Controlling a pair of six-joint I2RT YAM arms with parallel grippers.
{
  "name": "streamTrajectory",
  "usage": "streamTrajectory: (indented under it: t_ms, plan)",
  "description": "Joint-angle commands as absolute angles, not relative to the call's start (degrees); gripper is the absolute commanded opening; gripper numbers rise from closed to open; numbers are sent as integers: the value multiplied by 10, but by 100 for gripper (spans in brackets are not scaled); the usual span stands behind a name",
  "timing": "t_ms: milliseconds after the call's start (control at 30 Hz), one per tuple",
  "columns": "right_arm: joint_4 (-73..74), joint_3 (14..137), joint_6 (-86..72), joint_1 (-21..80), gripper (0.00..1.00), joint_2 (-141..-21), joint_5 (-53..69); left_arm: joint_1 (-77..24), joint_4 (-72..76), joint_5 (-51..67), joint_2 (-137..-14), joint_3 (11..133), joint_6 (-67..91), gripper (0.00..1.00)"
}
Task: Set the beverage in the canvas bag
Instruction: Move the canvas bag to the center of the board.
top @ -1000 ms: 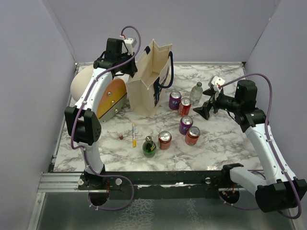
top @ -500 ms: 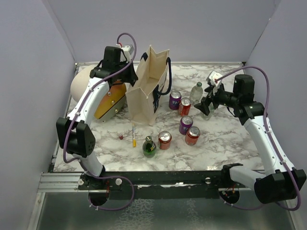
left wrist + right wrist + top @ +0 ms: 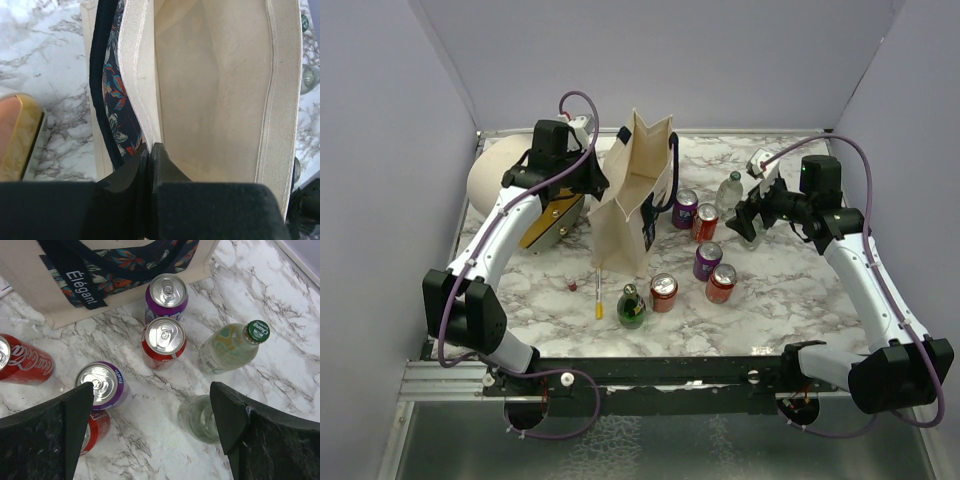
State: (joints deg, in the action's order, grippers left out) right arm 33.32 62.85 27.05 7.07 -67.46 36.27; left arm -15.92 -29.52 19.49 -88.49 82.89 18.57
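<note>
The cream canvas bag (image 3: 632, 205) stands upright at mid-table with navy strap handles (image 3: 99, 85) and a dark floral print. My left gripper (image 3: 597, 184) is shut on the bag's left rim (image 3: 145, 100), and the left wrist view looks down into its empty inside (image 3: 210, 90). My right gripper (image 3: 748, 214) is open and empty, hovering over the drinks to the right of the bag. Below it stand a purple can (image 3: 166, 295), a red can (image 3: 164, 340), a purple Fanta can (image 3: 100, 385), a green-capped bottle (image 3: 232, 345) and a clear bottle (image 3: 200, 417).
A cream-and-orange drum-shaped thing (image 3: 520, 195) lies left of the bag. Two red cans (image 3: 663, 292) (image 3: 721, 283) and a green bottle (image 3: 631, 306) stand toward the front. A yellow pen (image 3: 599, 290) lies in front of the bag. Grey walls enclose the table.
My left gripper has pulled the bag's rim toward the front, and the bag has shifted and leaned with it. My right gripper has moved lower over the bottles.
</note>
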Motion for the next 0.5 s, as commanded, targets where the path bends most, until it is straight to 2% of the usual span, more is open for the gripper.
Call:
streamTrajectory:
  t_ms: [0, 267, 467]
  plan:
    - [335, 647, 247, 71, 100, -674, 301, -166, -286, 241, -845, 790, 206, 5]
    - [330, 651, 211, 71, 100, -688, 225, -167, -257, 268, -801, 745, 218, 22]
    - [331, 638, 220, 71, 100, -668, 228, -167, -240, 286, -790, 743, 201, 45]
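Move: The left hand, shut on the canvas bag's left rim, has the bag's middle about 6 cm to its right, 5 cm ahead and 12 cm lower; the pen lies 16 cm back, 3 cm left, and the green bottle 22 cm back, 6 cm right. From the open right hand the nearer clear bottle is some 4 cm ahead, 4 cm right and 13 cm below; the farther clear bottle stands 9 cm beyond it and 6 cm left. Still pinching the canvas bag's left rim at first, the left hand draws about 4 cm back towards the robot, and as it goes its fingers spread to roughly a third open, ending the pinch with the rim still between them. Meanwhile the right hand, wide open and empty, swings some 3 cm right with a little forward and down, turning about 10 degrees clockwise towards the nearer clear bottle, without reaching it. ##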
